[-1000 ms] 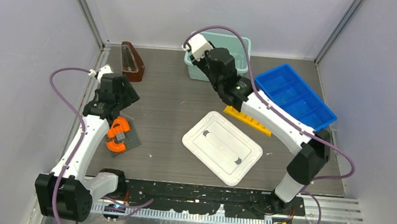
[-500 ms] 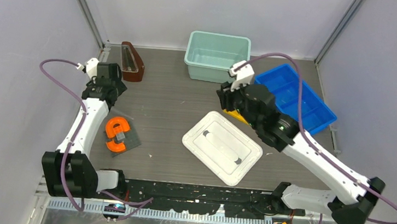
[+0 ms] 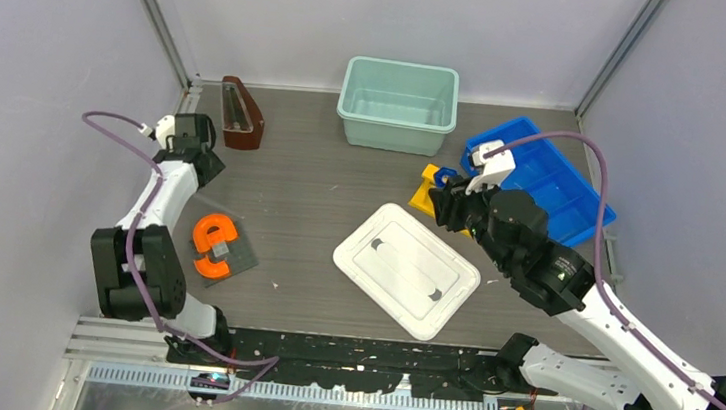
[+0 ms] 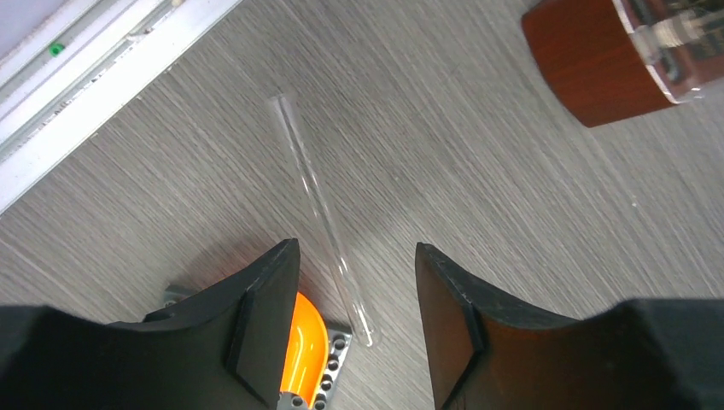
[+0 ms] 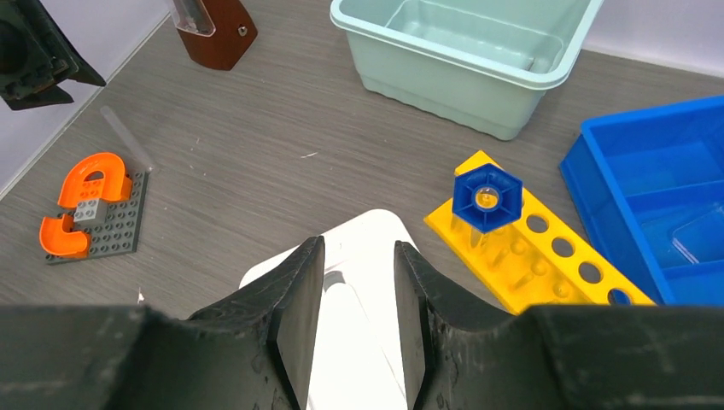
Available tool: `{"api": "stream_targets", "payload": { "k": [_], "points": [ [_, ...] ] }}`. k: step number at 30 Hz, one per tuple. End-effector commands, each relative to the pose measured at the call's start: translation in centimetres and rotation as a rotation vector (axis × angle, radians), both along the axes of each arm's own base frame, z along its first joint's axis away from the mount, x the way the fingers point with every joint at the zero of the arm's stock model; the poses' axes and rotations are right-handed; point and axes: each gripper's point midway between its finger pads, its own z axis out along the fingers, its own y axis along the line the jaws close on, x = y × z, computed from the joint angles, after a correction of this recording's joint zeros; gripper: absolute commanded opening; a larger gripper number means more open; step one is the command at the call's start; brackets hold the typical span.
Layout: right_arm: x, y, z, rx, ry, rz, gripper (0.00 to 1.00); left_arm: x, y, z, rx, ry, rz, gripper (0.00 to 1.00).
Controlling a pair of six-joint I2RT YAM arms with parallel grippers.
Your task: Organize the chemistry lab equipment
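Observation:
A thin clear glass rod (image 4: 324, 213) lies flat on the table, its near end between the fingers of my left gripper (image 4: 357, 256). That gripper is open and hovers over the rod without touching it, at the far left (image 3: 184, 140). A small blue knob-like piece (image 5: 487, 196) stands on the end of a yellow rack (image 5: 546, 256), also seen from above (image 3: 445, 176). My right gripper (image 5: 359, 248) is open and empty above a white lid (image 3: 405, 267), just short of the rack. The same rod (image 5: 128, 137) shows faintly in the right wrist view.
A teal bin (image 3: 399, 103) stands at the back, a blue divided tray (image 3: 562, 179) at the right. A brown wedge-shaped case (image 3: 240, 113) sits far left. Orange curved pieces on a grey studded plate (image 3: 216, 248) lie near the left arm.
My right arm pulled back from the teal bin to above the lid by the yellow rack. My left arm moved a little lower and further left, its jaws narrowing somewhat.

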Motion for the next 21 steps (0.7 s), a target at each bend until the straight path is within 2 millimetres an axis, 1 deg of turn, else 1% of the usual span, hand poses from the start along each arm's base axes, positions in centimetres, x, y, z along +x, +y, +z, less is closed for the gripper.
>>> {"api": "stream_targets", "payload": {
  "k": [1, 8, 12, 16, 21],
  "points": [
    [-0.1, 0.1, 0.6, 0.056, 0.004, -0.011, 0.42, 1.6, 1.1, -1.1, -0.042, -0.024, 0.039, 0.54],
    [-0.3, 0.4, 0.9, 0.069, 0.022, -0.003, 0.43, 2.3, 2.4, -4.4, -0.075, 0.028, 0.089, 0.52],
    [-0.3, 0.2, 0.6, 0.05, 0.03, -0.007, 0.44, 2.8, 3.5, -5.2, -0.073, 0.053, 0.108, 0.52],
    [-0.2, 0.1, 0.6, 0.045, 0.033, -0.017, 0.44, 3.1, 3.8, -6.2, -0.099, 0.069, 0.119, 0.52],
    [-0.2, 0.2, 0.7, 0.049, 0.037, -0.012, 0.44, 2.8, 4.5, -7.3, -0.13, 0.076, 0.149, 0.52]
  ]
}}
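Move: The clear glass tube lies on the table about 12 cm below the left hand, its middle some 4 cm to the left and 2 cm ahead. The plate with orange bricks is about 8 cm back and 1 cm left of that hand; the brown metronome stands 14 cm ahead and 2 cm right. From the right hand the tube lies some 41 cm left, 6 cm ahead and 31 cm down. The left hand sinks about 8 cm towards the glass tube, drifting 3 cm left, fingers open and tipping downward. ##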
